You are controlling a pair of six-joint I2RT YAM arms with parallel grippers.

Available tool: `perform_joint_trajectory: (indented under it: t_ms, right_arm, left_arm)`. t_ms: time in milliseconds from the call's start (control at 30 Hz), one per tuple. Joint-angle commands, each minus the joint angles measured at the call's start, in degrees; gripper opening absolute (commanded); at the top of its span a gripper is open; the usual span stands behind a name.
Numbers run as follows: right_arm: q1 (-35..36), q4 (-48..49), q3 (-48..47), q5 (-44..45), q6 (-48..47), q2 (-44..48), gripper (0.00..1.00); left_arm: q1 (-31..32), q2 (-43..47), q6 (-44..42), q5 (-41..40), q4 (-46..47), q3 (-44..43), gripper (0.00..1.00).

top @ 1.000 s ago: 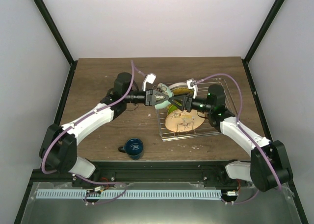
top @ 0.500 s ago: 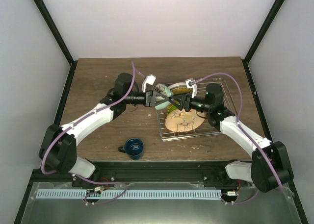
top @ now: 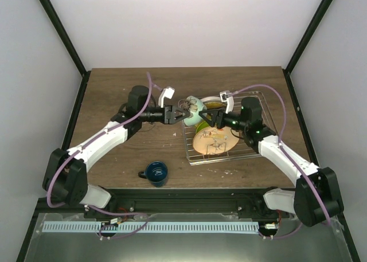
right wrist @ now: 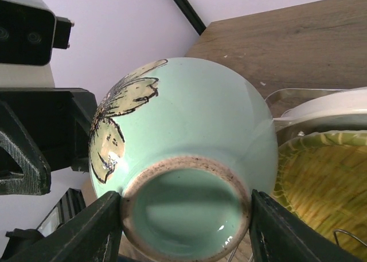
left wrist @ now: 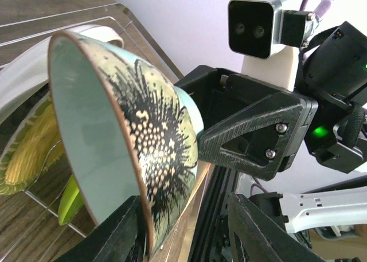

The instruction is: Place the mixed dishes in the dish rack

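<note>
The small pale mint bowl point(top: 192, 108) hangs in the air at the left end of the dish rack point(top: 261, 99), tipped on its side. My right gripper point(top: 206, 118) is shut on the bowl's foot ring point(right wrist: 186, 213), one finger on each side. My left gripper point(top: 178, 112) is open at the bowl's rim point(left wrist: 146, 227); one finger lies inside the rim and the other stands clear of the outer wall. The tan plate with a drawing point(top: 213, 141), the lime green plate point(top: 200, 128), the yellow-orange plate point(top: 211, 105) and the cream plate point(top: 215, 98) stand in the rack. The dark blue mug point(top: 156, 171) sits on the table near the front.
The rack stands on a clear tray point(top: 274, 110) on the right half of the wooden table point(top: 114, 96). The two wrists face each other closely over the rack's left end. Black frame posts point(top: 60, 32) rise at the table's back corners.
My left gripper has opened and drawn back a little to the left. The bowl stays in the right gripper, which has shifted slightly right and up with it.
</note>
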State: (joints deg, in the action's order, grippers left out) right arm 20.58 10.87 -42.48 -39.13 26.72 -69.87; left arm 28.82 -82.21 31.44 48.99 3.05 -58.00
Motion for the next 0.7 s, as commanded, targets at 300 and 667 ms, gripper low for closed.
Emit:
perform_joint_trajectory:
  t_ms: [300,667]
  right_arm:
    - [-1.4,-5.4,-9.3,10.3,-4.7,4.7,0.47]
    - [-2.8,-15.1,-10.9,27.7,-7.1,11.5,0.46]
  left_arm:
    - [-1.6,3.1,-2.1,-0.4,-1.9,1.8,0.43]
    - [-1.6,2.5,-1.8,-0.2,-1.4,1.9,0.43]
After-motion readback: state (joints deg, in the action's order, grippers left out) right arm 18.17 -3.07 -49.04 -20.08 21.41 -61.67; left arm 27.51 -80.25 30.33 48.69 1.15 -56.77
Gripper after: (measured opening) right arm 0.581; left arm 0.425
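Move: The right hand already grips the mint bowl by its foot, and the middle of the dish rack lies about 10 cm to its right, 2 cm ahead and 18 cm below. The pink plate stands about 4 cm back and 5 cm right, 14 cm down; the woven tray is about 4 cm ahead and 2 cm right, 13 cm down. From the left hand the rack's middle is roughly 17 cm right, 3 cm ahead and 20 cm lower. The right hand carries the gripped bowl 6 cm right, rising some 4 cm, away from the left, turning 20 degrees clockwise. ##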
